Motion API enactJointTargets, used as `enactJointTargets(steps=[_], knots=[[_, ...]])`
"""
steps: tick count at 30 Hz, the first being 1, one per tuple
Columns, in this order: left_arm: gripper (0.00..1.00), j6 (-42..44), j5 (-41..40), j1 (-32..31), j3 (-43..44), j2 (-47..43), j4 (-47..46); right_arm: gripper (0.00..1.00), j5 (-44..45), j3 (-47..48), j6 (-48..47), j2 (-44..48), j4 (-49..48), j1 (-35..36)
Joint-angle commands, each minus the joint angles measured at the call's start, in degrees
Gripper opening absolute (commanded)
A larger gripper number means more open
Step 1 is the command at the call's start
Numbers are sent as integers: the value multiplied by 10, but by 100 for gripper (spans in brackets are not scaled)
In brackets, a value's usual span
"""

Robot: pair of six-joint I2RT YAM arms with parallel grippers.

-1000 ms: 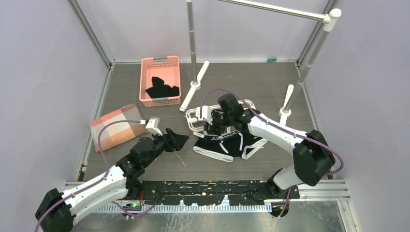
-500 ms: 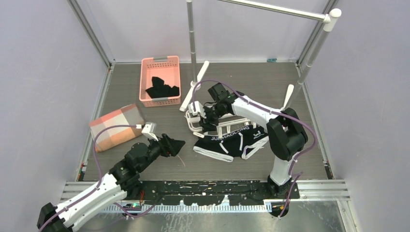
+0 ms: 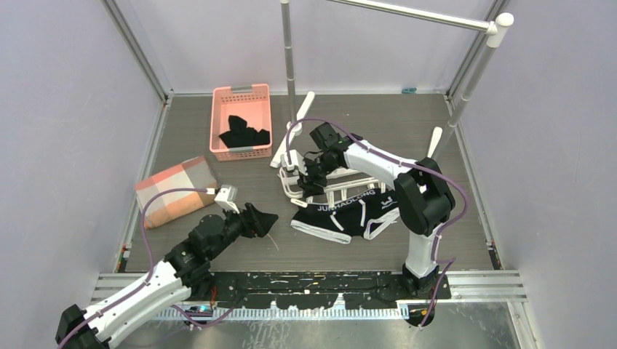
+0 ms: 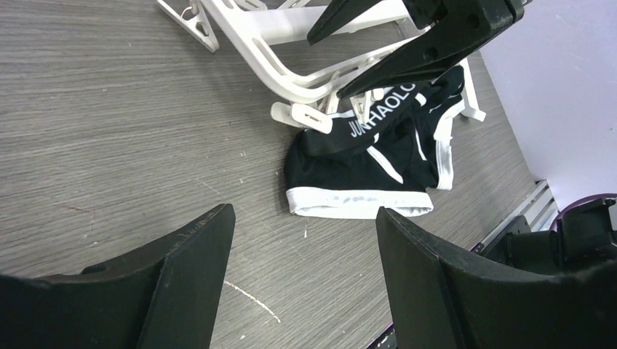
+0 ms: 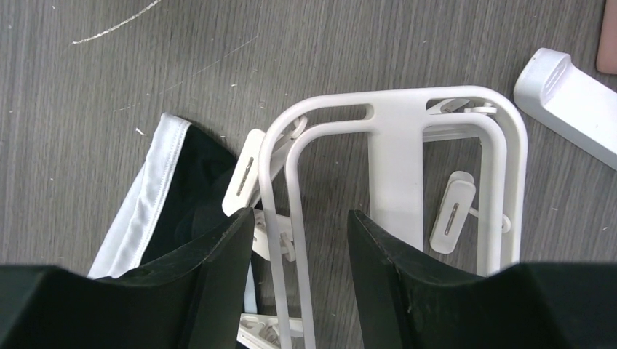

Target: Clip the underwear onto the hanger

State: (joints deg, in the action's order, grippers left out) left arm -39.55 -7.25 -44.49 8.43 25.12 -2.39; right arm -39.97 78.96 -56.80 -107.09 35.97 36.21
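The underwear (image 3: 345,214), black briefs with white piping and white waistband lettering, lies flat on the table, its waistband edge against the hanger (image 3: 331,183). The hanger is a white clip frame lying flat just behind it. My right gripper (image 3: 304,178) hovers open over the hanger's left end. In the right wrist view its fingers (image 5: 300,214) straddle two thin rails of the hanger (image 5: 396,138), with the underwear (image 5: 182,182) at the left. My left gripper (image 3: 265,218) is open and empty, low over bare table left of the underwear (image 4: 364,163), a gap between them (image 4: 305,211).
A pink basket (image 3: 241,94) holding black garments stands at the back left. A folded checked cloth (image 3: 174,190) lies at the left. The grey rail stand (image 3: 289,65) has white feet (image 3: 295,120) just behind the hanger and at the right (image 3: 431,153).
My right gripper has come down lower over the hanger's left end, its jaws wider. The left arm has drawn back a little toward the near edge.
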Motion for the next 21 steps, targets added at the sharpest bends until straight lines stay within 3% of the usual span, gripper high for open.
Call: enactJointTargets(steps=[1, 11, 15, 18, 21], knots=[[73, 7, 4, 3, 15, 13, -19, 55, -9, 27, 2, -7, 8, 1], [73, 2, 4, 3, 21, 41, -37, 50, -4, 36, 8, -31, 10, 3], [74, -5, 2, 3, 26, 59, -49, 43, 1, 41, 11, -36, 12, 2], [75, -23, 3, 4, 22, 76, -84, 35, -1, 36, 8, -31, 11, 3], [76, -33, 6, 7, 20, 101, -121, 20, 2, 30, 4, -21, 11, 3]])
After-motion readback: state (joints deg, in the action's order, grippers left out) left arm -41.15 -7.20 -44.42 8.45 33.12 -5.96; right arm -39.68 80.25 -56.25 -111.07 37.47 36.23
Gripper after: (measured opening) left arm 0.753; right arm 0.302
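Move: The hanger's near double rail, close to its left end, lies almost directly under the right hand, about 3 cm below and 1 cm back. From that hand, the corner clip is about 3 cm back and 3 cm left, the hanger's centre slat 5 cm ahead, and the underwear's middle some 7 cm back and 10 cm right. From the left hand, the rail is roughly 9 cm ahead and 12 cm right. The hanger's near double rail is straddled by the right fingers as they sink nearly straight down, about 2 cm, with the wrist tilting only slightly. Late in the descent the half-open fingers start closing, narrowing to roughly half their gap, and come to pinch both bars between their tips. The empty left hand also drops some 2 cm, its fingers staying open. ##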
